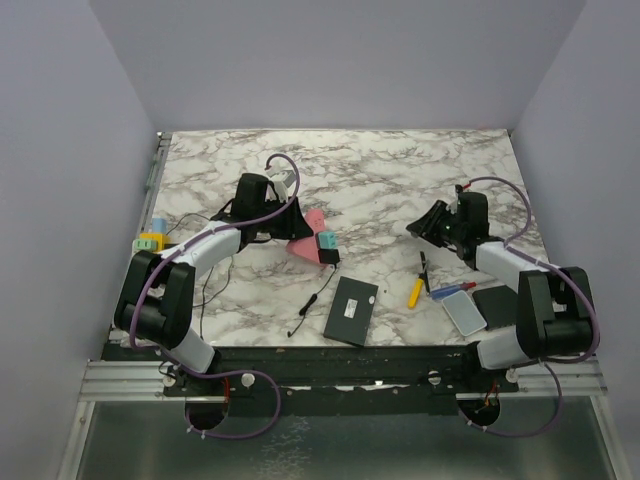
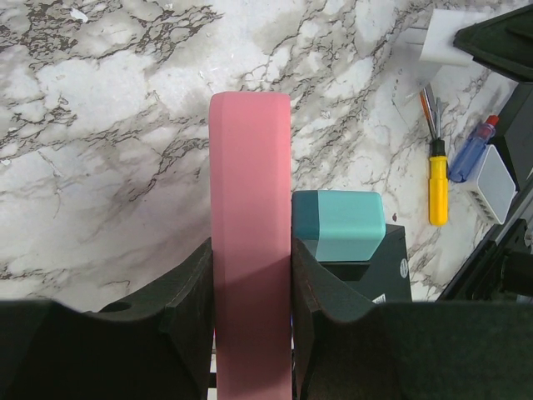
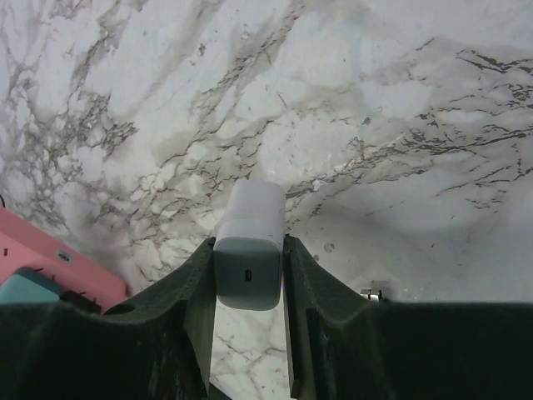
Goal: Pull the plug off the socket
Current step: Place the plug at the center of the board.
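Note:
The pink socket block (image 2: 250, 192) runs upright between the pads of my left gripper (image 2: 250, 283), which is shut on it. A teal adapter (image 2: 340, 223) on a black block (image 2: 391, 267) sits against its right side. In the top view the socket (image 1: 308, 230) lies left of centre at my left gripper (image 1: 287, 218). The white plug (image 3: 250, 242) is apart from the socket, clamped between the fingers of my right gripper (image 3: 248, 271) just above the marble. That gripper (image 1: 418, 228) hovers at the right. The socket's end (image 3: 50, 250) shows far left in the right wrist view.
A yellow screwdriver (image 1: 415, 291), a blue-handled tool (image 1: 452, 291) and a white pack (image 1: 465, 313) lie front right. A black flat box (image 1: 351, 310) and a thin black cable (image 1: 312, 300) lie front centre. Coloured blocks (image 1: 152, 238) sit at the left edge.

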Controlling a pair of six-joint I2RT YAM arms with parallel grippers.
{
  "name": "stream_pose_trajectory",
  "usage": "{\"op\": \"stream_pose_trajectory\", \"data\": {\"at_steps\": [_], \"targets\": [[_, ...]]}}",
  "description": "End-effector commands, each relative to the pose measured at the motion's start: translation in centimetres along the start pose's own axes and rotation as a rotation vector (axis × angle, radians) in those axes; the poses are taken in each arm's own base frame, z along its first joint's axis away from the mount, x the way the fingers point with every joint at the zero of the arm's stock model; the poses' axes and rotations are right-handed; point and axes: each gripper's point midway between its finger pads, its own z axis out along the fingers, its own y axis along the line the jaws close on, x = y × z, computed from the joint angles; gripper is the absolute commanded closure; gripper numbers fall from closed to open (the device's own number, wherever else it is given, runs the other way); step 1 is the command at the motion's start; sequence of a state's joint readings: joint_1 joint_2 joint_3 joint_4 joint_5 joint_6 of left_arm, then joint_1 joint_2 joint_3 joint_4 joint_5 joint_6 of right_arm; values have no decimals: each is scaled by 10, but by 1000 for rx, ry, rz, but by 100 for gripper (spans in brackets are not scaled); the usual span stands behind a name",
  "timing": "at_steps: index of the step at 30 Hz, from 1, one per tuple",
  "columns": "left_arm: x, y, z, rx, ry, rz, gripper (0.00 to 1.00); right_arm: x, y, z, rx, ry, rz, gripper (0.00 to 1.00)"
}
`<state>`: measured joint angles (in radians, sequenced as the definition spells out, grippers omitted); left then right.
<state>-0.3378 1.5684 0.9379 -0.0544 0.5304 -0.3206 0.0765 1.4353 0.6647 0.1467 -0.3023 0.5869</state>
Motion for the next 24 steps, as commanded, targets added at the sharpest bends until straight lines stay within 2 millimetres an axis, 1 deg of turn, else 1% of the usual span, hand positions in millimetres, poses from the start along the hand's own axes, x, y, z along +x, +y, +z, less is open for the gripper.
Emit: {"op": "stream_pose_trajectory", "data": {"at_steps": [1, 4, 7, 9, 12, 13, 17, 22, 24], "targets": [[-4, 12, -5, -65, -13, 26, 100, -18, 1, 13, -3, -35, 20, 100], [-2, 12, -4, -64, -9, 21, 100, -17, -5, 18, 14, -31, 25, 99], [-2, 13, -4, -69, -8, 22, 100, -15, -9, 20, 26, -25, 28, 94], [-2, 13, -4, -69, -8, 23, 100, -13, -15, 22, 48, -21, 34, 88], [-1, 14, -4, -72, -5, 23, 100, -11, -21, 22, 72, -18, 43, 70], [-1, 14, -4, -72, -5, 23, 100, -10, -23, 22, 75, -16, 46, 66], [-1, 14, -4, -71, -3, 22, 100, -6, -23, 22, 68, -5, 53, 56], [-1, 13, -4, -70, -4, 23, 100, -7, -25, 20, 73, -10, 58, 41], [-1, 13, -5, -70, -4, 24, 100, -7, -25, 19, 75, -10, 53, 40]]}}
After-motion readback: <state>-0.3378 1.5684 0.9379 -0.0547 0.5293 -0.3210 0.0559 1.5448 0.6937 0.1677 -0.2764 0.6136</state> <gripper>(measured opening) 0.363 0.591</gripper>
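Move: The right hand holds the white plug over the marble board; its setting-down spot is about 3 cm below and 1 cm ahead and to the right. The yellow screwdriver lies roughly 12 cm back and 2 cm right, the blue screwdriver some 14 cm back and 10 cm right. The pink socket strip is about 24 cm left and 2 cm back. From the left hand, the plug is around 26 cm right, 1 cm ahead, slightly lower. The right hand lowers the held plug about 2.5 cm onto the marble, edging forward, then opens its fingers. ##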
